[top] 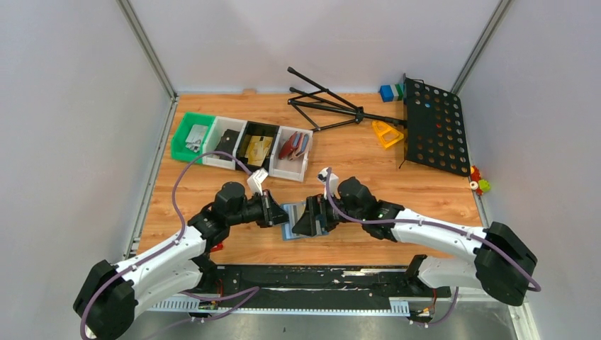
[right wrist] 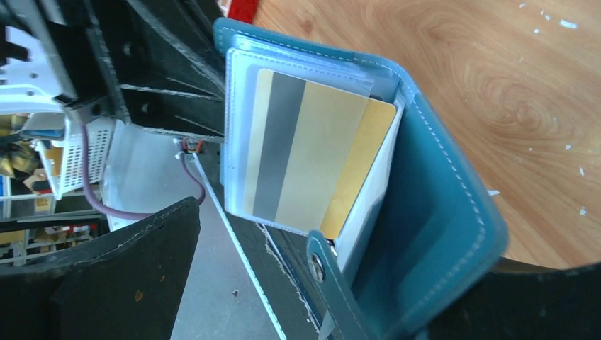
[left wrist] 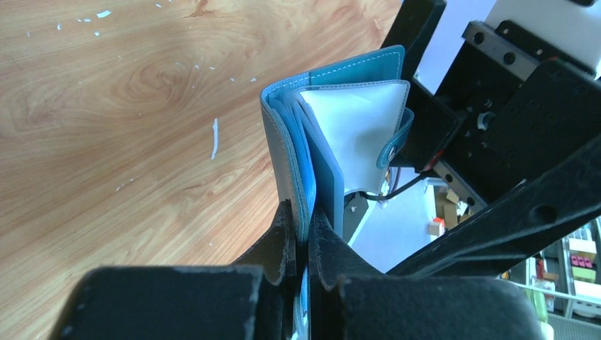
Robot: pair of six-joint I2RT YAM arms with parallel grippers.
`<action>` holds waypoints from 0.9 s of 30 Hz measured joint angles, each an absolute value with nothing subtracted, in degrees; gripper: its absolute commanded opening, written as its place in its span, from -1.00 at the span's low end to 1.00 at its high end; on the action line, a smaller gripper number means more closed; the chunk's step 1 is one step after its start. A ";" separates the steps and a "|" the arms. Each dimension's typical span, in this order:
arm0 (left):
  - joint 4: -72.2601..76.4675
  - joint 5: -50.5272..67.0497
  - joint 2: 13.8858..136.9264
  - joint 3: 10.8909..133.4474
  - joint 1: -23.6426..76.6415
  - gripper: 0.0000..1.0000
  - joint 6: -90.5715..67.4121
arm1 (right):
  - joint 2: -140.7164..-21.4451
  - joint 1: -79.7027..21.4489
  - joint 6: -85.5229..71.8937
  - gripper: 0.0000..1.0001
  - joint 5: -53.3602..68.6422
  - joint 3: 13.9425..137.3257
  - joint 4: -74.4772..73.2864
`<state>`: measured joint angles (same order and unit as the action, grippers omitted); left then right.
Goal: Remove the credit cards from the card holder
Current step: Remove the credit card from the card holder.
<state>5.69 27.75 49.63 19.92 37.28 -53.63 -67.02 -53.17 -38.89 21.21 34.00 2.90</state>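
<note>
The slate-blue card holder [top: 291, 212] is held up off the wooden table between both arms. My left gripper [top: 276, 212] is shut on it; in the left wrist view the fingertips [left wrist: 286, 237] pinch the lower edge of the card holder [left wrist: 283, 142], whose leaves fan open above. In the right wrist view the card holder [right wrist: 439, 198] hangs open, and a gold-tan credit card [right wrist: 312, 156] with a grey stripe sits in a clear sleeve. My right gripper [right wrist: 333, 297] is open, its fingers on either side of the holder's snap strap [right wrist: 319, 263], holding nothing.
A row of bins stands at the back left: a green bin, a black bin and two white bins [top: 292, 168], one with a dark red wallet [top: 289, 146]. A folded black stand [top: 333, 106], a perforated black panel [top: 434, 127] and a yellow piece [top: 386, 133] lie at the back right.
</note>
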 measured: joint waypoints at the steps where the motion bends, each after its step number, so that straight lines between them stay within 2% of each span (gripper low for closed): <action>1: 5.63 27.44 49.93 20.10 37.52 -1.00 -53.60 | -67.83 -53.69 -38.89 0.85 20.67 34.35 2.57; 5: 5.61 26.46 50.46 20.21 37.93 -1.00 -53.63 | -71.16 -56.51 -38.87 0.84 16.95 37.32 -1.10; 16: 5.28 25.15 50.17 20.21 38.13 -1.00 -53.52 | -72.23 -57.74 -38.92 0.20 12.05 39.59 -5.78; 20: 5.30 25.17 49.71 20.21 38.17 -1.00 -53.47 | -69.91 -57.67 -39.13 0.17 11.46 38.85 -6.46; 24: 5.32 25.43 49.41 20.21 38.26 -1.00 -53.47 | -67.42 -57.54 -39.40 -0.05 11.35 37.54 -6.68; 27: 5.30 25.39 48.95 20.21 38.26 -1.00 -53.49 | -65.47 -56.82 -39.72 -0.11 10.85 36.40 -7.09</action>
<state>5.30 25.39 48.95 20.21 38.26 -53.49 -65.47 -56.82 -39.72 10.85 36.40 -7.09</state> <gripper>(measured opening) 0.048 0.475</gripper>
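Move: The card holder's loose right-hand flap, with the snap strap, lies almost between the right hand's wide-open fingers: about 1 cm ahead, 1 cm left and 1 cm below its hand point. The cards in their clear pocket are some 4 cm left of that hand, level with it fore and aft, and 1 cm lower. From the left hand, which grips the holder's far edge, the flap is roughly 7 cm right, 1 cm back and 2 cm down. The right fingers come in on both sides of the loose flap, closing from nearly wide open to about half. The hand first dips some 2 cm and eases 1 cm left with its fingertips tipping about 10 degrees further down, then draws back right about 2.5 cm, rising 1 cm. The left hand keeps its pinch on the holder, practically in place. ##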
